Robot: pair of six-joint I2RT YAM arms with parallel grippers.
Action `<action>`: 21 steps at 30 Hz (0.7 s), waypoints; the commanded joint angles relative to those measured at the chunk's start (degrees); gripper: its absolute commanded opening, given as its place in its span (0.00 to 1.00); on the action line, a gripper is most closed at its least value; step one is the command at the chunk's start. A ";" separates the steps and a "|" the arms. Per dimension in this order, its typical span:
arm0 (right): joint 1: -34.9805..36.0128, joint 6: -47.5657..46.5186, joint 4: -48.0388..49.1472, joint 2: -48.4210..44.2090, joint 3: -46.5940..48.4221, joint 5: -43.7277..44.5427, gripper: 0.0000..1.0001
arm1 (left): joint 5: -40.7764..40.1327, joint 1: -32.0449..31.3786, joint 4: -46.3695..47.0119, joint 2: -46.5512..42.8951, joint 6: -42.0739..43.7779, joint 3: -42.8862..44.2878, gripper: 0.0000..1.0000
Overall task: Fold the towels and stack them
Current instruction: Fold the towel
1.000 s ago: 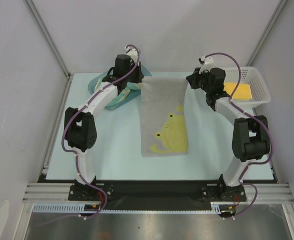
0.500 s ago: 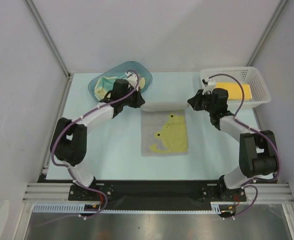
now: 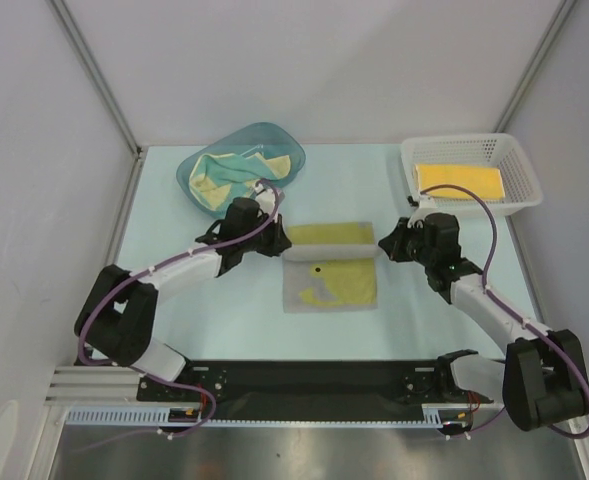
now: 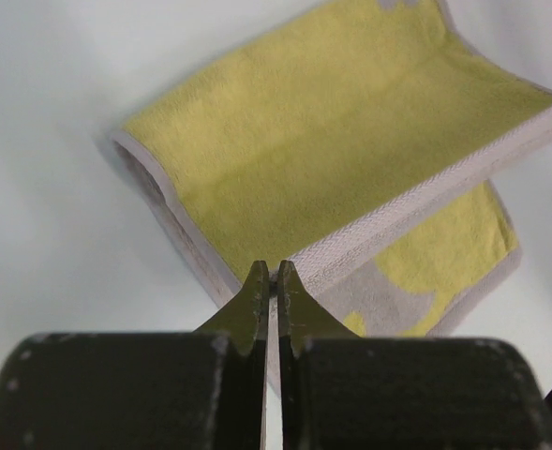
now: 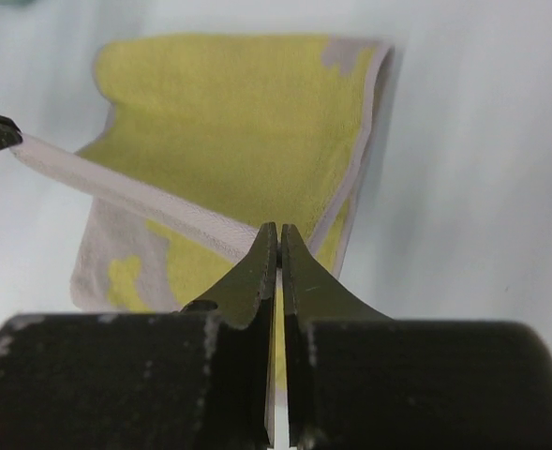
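Note:
A grey towel [image 3: 319,290] with a yellow frog print lies mid-table, its far half lifted and turned over so the yellow underside [image 3: 329,235] faces up. My left gripper [image 3: 283,246] is shut on the lifted edge's left corner and my right gripper [image 3: 381,243] is shut on its right corner. In the left wrist view the closed tips [image 4: 269,274] pinch the grey hem of the towel [image 4: 332,141]. The right wrist view shows the same at the tips [image 5: 279,231], with the towel [image 5: 229,122] curling beyond. Another yellow towel [image 3: 461,181] lies folded in the basket.
A teal tub [image 3: 196,165] at the back left holds crumpled teal and pale yellow cloth. A white mesh basket [image 3: 514,150] stands at the back right. White walls and metal posts enclose the table.
Both grippers have come toward the near side with the towel's far edge, folding the far half over the near half. The tub and basket, partly covered before, now show more fully.

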 commanded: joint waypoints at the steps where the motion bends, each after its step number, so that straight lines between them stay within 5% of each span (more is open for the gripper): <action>1: 1.18 2.06 -4.47 -3.87 -2.74 2.85 0.00 | -3.31 -1.63 0.47 -3.65 -0.40 -1.92 0.00; 21: 4.25 11.03 -10.02 -4.13 -6.96 4.43 0.00 | -17.91 -11.48 -3.06 -8.14 -0.83 -10.00 0.00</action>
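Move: Both hands hold the far hem of the green-and-grey towel above its lower layer. The towel's near left corner lies about 11 cm back from the left hand, in line sideways, 9 cm below; its near right corner is about 11 cm back, 1 cm left and 11 cm below the right hand. The blue basket is some 22 cm ahead and 9 cm left of the left hand, the white basket 21 cm ahead and 19 cm right of the right. Drawing the pinched hem back and down together, both hands carry it over the lower layer towards the near edge, each about 5.5 cm back; the left sinks some 3 cm, the right about 5. The right hand tips its fingers some 15 degrees further down while the left rolls about 10 degrees, its left side rising; both grips stay shut. ##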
